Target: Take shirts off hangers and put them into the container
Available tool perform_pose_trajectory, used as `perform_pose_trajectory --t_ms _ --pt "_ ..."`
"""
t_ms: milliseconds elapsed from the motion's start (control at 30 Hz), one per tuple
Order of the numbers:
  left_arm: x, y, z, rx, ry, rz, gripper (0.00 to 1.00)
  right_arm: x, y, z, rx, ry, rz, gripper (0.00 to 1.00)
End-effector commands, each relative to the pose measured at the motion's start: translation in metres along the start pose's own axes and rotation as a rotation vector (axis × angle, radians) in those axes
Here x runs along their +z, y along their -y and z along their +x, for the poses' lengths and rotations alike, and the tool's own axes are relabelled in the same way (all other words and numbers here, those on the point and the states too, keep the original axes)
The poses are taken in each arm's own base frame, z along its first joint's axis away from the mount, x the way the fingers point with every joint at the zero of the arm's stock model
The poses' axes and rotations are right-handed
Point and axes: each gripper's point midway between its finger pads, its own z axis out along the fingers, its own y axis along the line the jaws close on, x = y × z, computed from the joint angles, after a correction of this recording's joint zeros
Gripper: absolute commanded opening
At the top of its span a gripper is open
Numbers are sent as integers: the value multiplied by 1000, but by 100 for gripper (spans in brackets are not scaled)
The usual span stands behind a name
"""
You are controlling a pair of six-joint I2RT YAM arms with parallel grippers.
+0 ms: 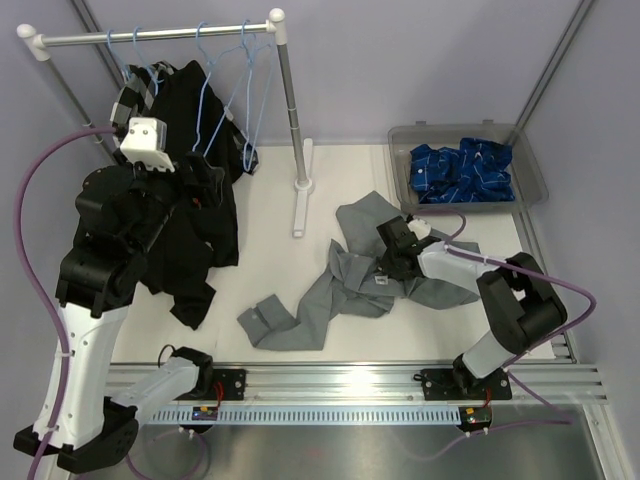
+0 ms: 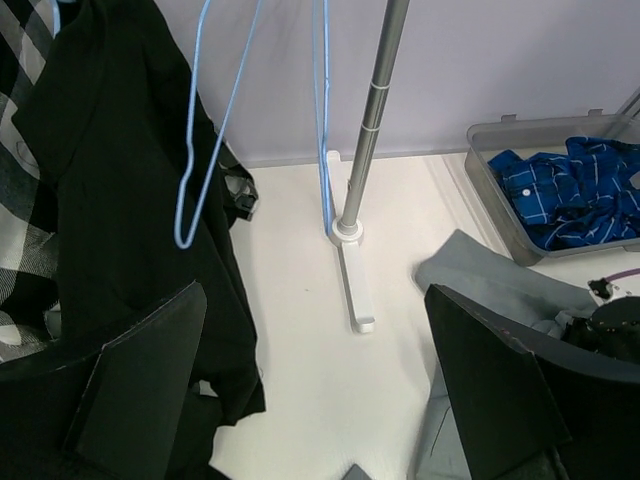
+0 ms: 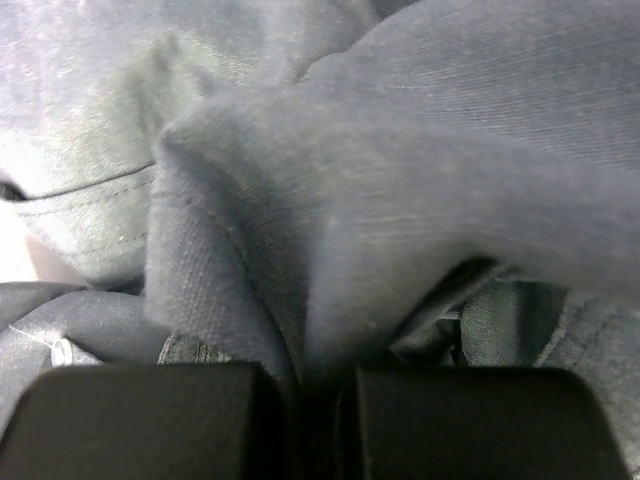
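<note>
The grey shirt lies crumpled on the white table, and my right gripper is shut on a fold of it. The right wrist view is filled with grey shirt cloth, pinched in the shut gripper. My left gripper stands open beside the hanging black shirt; in its own view the open gripper holds nothing, with the black shirt at its left. A black-and-white check shirt hangs behind. Bare light-blue hangers hang on the rail. The blue plaid shirt lies in the container.
The silver rail with white caps stands at the back left; its upright pole and white foot stand between the two arms. Grey walls close the back and sides. An aluminium rail runs along the near edge.
</note>
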Motion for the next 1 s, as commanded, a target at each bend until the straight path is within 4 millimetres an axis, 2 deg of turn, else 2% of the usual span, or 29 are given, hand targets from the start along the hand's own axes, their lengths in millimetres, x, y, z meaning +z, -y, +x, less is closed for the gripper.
perform_pose_trajectory --t_ms 0,67,100,133,167,200,267,300,367,400,467,500,533,567,600,667,700,733,800,900,933,967 --pt "-5 6 -3 -12 24 35 98 -36 -35 -30 -51 83 -157 0" --pt "-5 6 -4 -12 27 37 98 -67 -55 -51 -116 133 -248 0" --pt "-7 6 -4 -12 30 39 98 -93 -67 -69 -128 185 -309 0" --pt "-8 7 -6 -14 36 40 98 -129 -86 -96 -154 257 -375 0" --pt "-9 7 -7 -16 37 42 98 -142 -93 -108 -170 287 -389 0" --pt "-9 7 -8 -17 40 42 98 -181 -108 -135 -172 359 -442 0" --pt "-11 8 -9 -19 44 46 98 -216 -115 -165 -198 444 -461 0" --pt "-11 8 -9 -22 44 45 98 -248 -124 -188 -190 495 -490 0" --pt "-12 8 -10 -25 44 45 98 -277 -122 -222 -180 566 -501 0" --pt "-13 8 -10 -27 46 45 98 -307 -126 -245 -162 624 -536 0" --pt "-13 7 -11 -29 48 41 98 -335 -117 -281 -140 712 -553 0" --pt "-13 7 -10 -29 48 41 98 -364 -118 -303 -121 783 -583 0" --pt "-13 6 -9 -30 45 37 98 -377 -115 -318 -112 824 -591 0" --pt "-12 6 -8 -31 42 35 98 -376 -108 -337 -109 857 -558 0" --pt "-12 6 -8 -36 41 35 98 -410 -107 -354 -97 942 -589 0" --pt "-10 6 -5 -38 33 36 98 -431 -105 -374 -109 1018 -602 0" --pt "-9 7 -5 -38 31 37 98 -448 -103 -394 -95 1092 -612 0" --pt "-8 7 -3 -41 25 36 98 -460 -101 -402 -93 1132 -619 0" --pt "-6 7 -3 -41 22 37 98 -475 -94 -428 -82 1226 -596 0" --pt "-4 6 1 -38 12 32 98 -477 -85 -457 -59 1301 -573 0" --pt "-4 7 1 -38 13 34 98 -472 -72 -470 -37 1321 -545 0" --pt "-3 6 2 -38 7 33 98 -461 -69 -479 -35 1318 -539 0"
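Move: The right hand is already shut on the grey shirt, low over the table. From it the container lies some 28 cm ahead, 18 cm to the right and about 2 cm higher, with the blue shirts inside around 26 cm ahead and 17 cm right. The rack foot stands roughly 19 cm ahead and 19 cm left. From the raised left hand the container is about 31 cm ahead, 50 cm right and 40 cm below. Right hand whips the still-pinched grey shirt some 60 cm up, over the container's near edge, fingers tilting upward. ##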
